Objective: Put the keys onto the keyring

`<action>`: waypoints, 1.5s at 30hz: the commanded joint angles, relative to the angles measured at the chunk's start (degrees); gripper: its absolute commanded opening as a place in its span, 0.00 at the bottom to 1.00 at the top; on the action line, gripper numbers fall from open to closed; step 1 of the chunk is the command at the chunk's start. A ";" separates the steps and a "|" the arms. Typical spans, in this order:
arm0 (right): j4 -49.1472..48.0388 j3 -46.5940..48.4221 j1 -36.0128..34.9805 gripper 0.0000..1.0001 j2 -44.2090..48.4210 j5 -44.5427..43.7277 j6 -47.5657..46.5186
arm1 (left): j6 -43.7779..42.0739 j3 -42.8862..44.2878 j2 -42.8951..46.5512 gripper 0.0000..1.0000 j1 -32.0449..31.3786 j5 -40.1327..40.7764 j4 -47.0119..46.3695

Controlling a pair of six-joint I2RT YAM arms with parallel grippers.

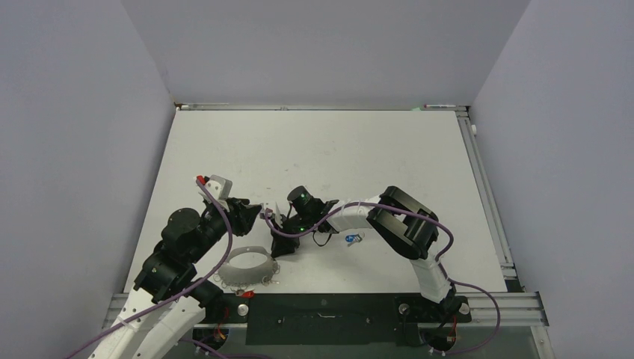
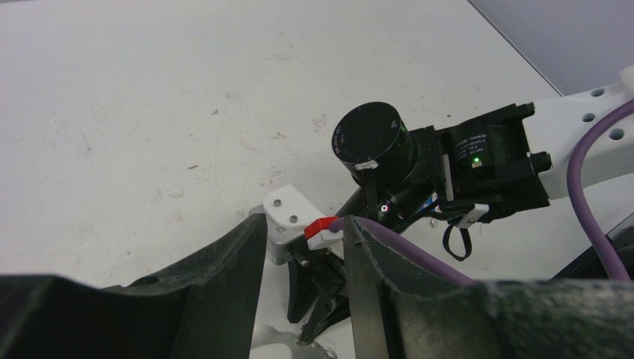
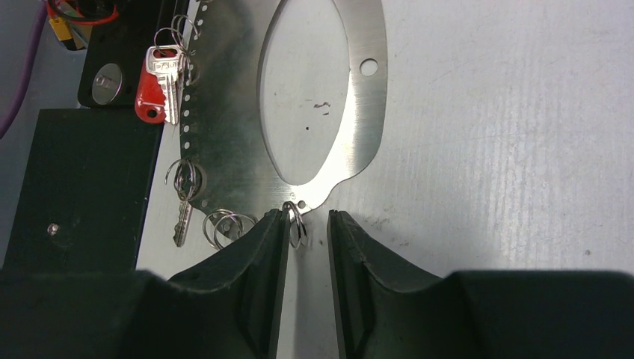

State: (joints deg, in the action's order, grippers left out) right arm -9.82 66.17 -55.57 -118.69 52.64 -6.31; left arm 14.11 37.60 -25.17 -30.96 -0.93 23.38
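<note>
The keyring [image 3: 224,112], a flat grey plate with a wide hole, lies on the table near the arm bases [image 1: 250,259]. A red-tagged key [image 3: 152,90] and a plain metal key [image 3: 182,217] hang from split rings on its edge. A blue-tagged key [image 1: 351,239] lies loose on the table under the right forearm. My right gripper [image 3: 308,217] is open at the plate's tab, with an empty split ring [image 3: 297,224] between its fingers against the left one. My left gripper [image 2: 303,224] is open and holds nothing, facing the right gripper from well above the table.
The black base plate [image 3: 75,187] borders the keyring on the near side, and the red tag overhangs it. More empty split rings [image 3: 224,224] lie beside my right gripper's left finger. Grey walls close in the table on three sides.
</note>
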 commanded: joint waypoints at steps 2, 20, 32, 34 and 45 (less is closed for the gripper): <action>6.22 -0.91 0.09 0.28 -0.57 1.87 -3.33 | -0.84 1.59 0.43 0.39 0.46 -0.69 -1.24; 4.48 -1.33 0.09 0.05 0.59 2.09 -1.94 | -1.01 1.51 0.25 0.39 0.79 -0.90 -1.32; 8.75 -3.97 -2.76 0.05 16.57 -9.73 -3.41 | -1.66 0.91 1.53 0.39 0.81 -4.24 -3.16; 11.13 -3.83 -3.67 0.05 19.50 -11.59 -4.15 | -1.94 0.52 2.03 0.39 0.81 -6.41 -4.19; 26.29 0.63 -9.24 0.05 33.29 -23.65 -8.27 | -1.76 -2.28 5.63 0.39 0.73 -30.08 -12.36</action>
State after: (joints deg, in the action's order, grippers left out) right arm 12.88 62.52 -62.92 -91.55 33.87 -11.94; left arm 12.38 36.77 -20.25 -30.41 -18.09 16.10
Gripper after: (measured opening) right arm 0.065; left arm 0.393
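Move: The split ring through the small hole in the metal plate's tab stands practically at the right hand's point, perhaps 1 cm left and level in depth and height. The metal plate's middle lies about 8 cm left and 3 back, the red tag about 8 left and 10 back, the blue tag some 21 cm right and 5 forward, all about 2 cm lower. From the left hand the ring is roughly 6 cm back, 4 right and 22 below. The split ring on the plate's tab is pinched by the right fingers: they first ease back and right about 1.5 cm, then shut on it. The right hand draws a little farther right and lifts the ring about 10 cm, drifting back and right and rolling some 15 degrees. Late on, the left hand, holding nothing, rises about 4 cm while backing and shifting right, and swings clockwise. ##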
